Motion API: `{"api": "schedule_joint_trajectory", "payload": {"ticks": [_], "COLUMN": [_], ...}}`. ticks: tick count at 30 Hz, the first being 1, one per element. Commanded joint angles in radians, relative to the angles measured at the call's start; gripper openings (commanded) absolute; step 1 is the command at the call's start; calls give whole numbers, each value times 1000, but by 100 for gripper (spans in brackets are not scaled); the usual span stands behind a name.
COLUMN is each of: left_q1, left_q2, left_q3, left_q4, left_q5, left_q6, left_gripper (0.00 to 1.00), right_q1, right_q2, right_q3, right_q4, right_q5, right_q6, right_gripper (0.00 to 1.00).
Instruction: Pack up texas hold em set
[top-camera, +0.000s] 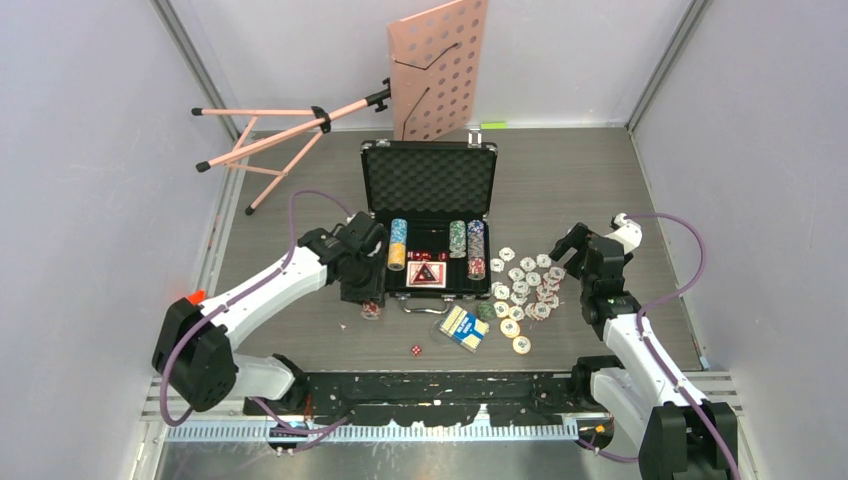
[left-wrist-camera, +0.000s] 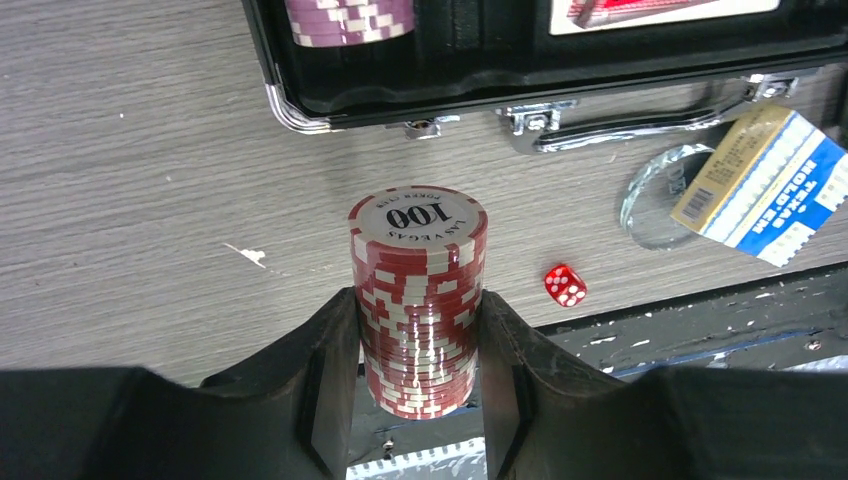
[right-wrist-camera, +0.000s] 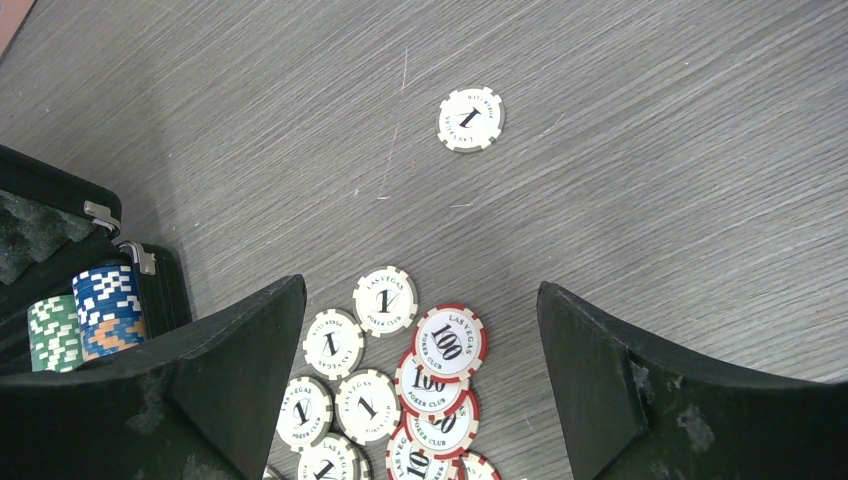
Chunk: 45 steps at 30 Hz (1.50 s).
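Observation:
The black case (top-camera: 428, 147) lies open mid-table, lid up, with chip stacks (top-camera: 398, 243) and a card deck (top-camera: 427, 273) in its foam base. Just in front of its left corner my left gripper (top-camera: 372, 305) is shut on a stack of red chips (left-wrist-camera: 415, 240), both fingers pressed to its sides and a "100" face on top. A red die (left-wrist-camera: 565, 285) and a blue-and-yellow card box (left-wrist-camera: 765, 185) lie by the case handle (left-wrist-camera: 620, 125). My right gripper (right-wrist-camera: 420, 290) hangs open over loose white chips (right-wrist-camera: 385, 297) and red chips (right-wrist-camera: 448, 340) to the right of the case.
A pink perforated music stand (top-camera: 440, 65) and its tripod legs (top-camera: 260, 145) lie at the back, behind the case. A clear round disc (left-wrist-camera: 655, 205) sits half under the card box. One white chip (right-wrist-camera: 470, 119) lies apart. A black rail (top-camera: 440, 385) runs along the near edge.

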<state>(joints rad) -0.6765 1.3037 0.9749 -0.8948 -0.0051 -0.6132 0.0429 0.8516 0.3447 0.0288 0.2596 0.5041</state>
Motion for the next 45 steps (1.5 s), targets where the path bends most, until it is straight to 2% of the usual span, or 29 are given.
{"api": "schedule_joint_trajectory", "payload": {"ticks": [1,19,36,45], "left_q1": [64,194,282,284], "left_q2": [14,179,412,375], "left_q3": [34,94,304,321], "left_q4": [26,78,103,30], "left_q5": [97,195,237,250], "left_q6": [67,151,174,205], "left_gripper": [1,2,0,0], "right_q1": [0,1,0,1], "right_q2": [7,19,24,24], "right_q3": [45,53,53,54], "right_q4": [25,23,23,22], "right_q5": [-1,0,0,0], "right_q6": [-1,-2,-1,-1], "right_gripper": [92,91,90,90]}}
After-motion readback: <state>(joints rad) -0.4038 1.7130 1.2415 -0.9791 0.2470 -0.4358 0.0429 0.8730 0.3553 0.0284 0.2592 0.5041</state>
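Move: The left hand already holds the red chip stack some 8 cm above the table; the purple stack, whose row in the case it heads for, lies about 10 cm straight ahead and 5 cm lower. The case's near left corner is some 5 cm ahead and 2 cm left, the yellow-and-blue stack about 15 cm ahead and 6 cm right, the card deck 9 cm ahead and 12 cm right. From the idle right hand, the purple stack lies roughly 52 cm left, 1 cm back, 5 cm lower. Keeping its pinch on the red stack, the left hand moves forward about 6 cm in all towards the purple stack, sinking some 2.5 cm over the first half and then running on nearly level. The wrist tips about 15 degrees so the fingertips swing back towards the base, and the red stack's far end comes up against the case's near wall, just right of its left corner, and pushes it forward. ##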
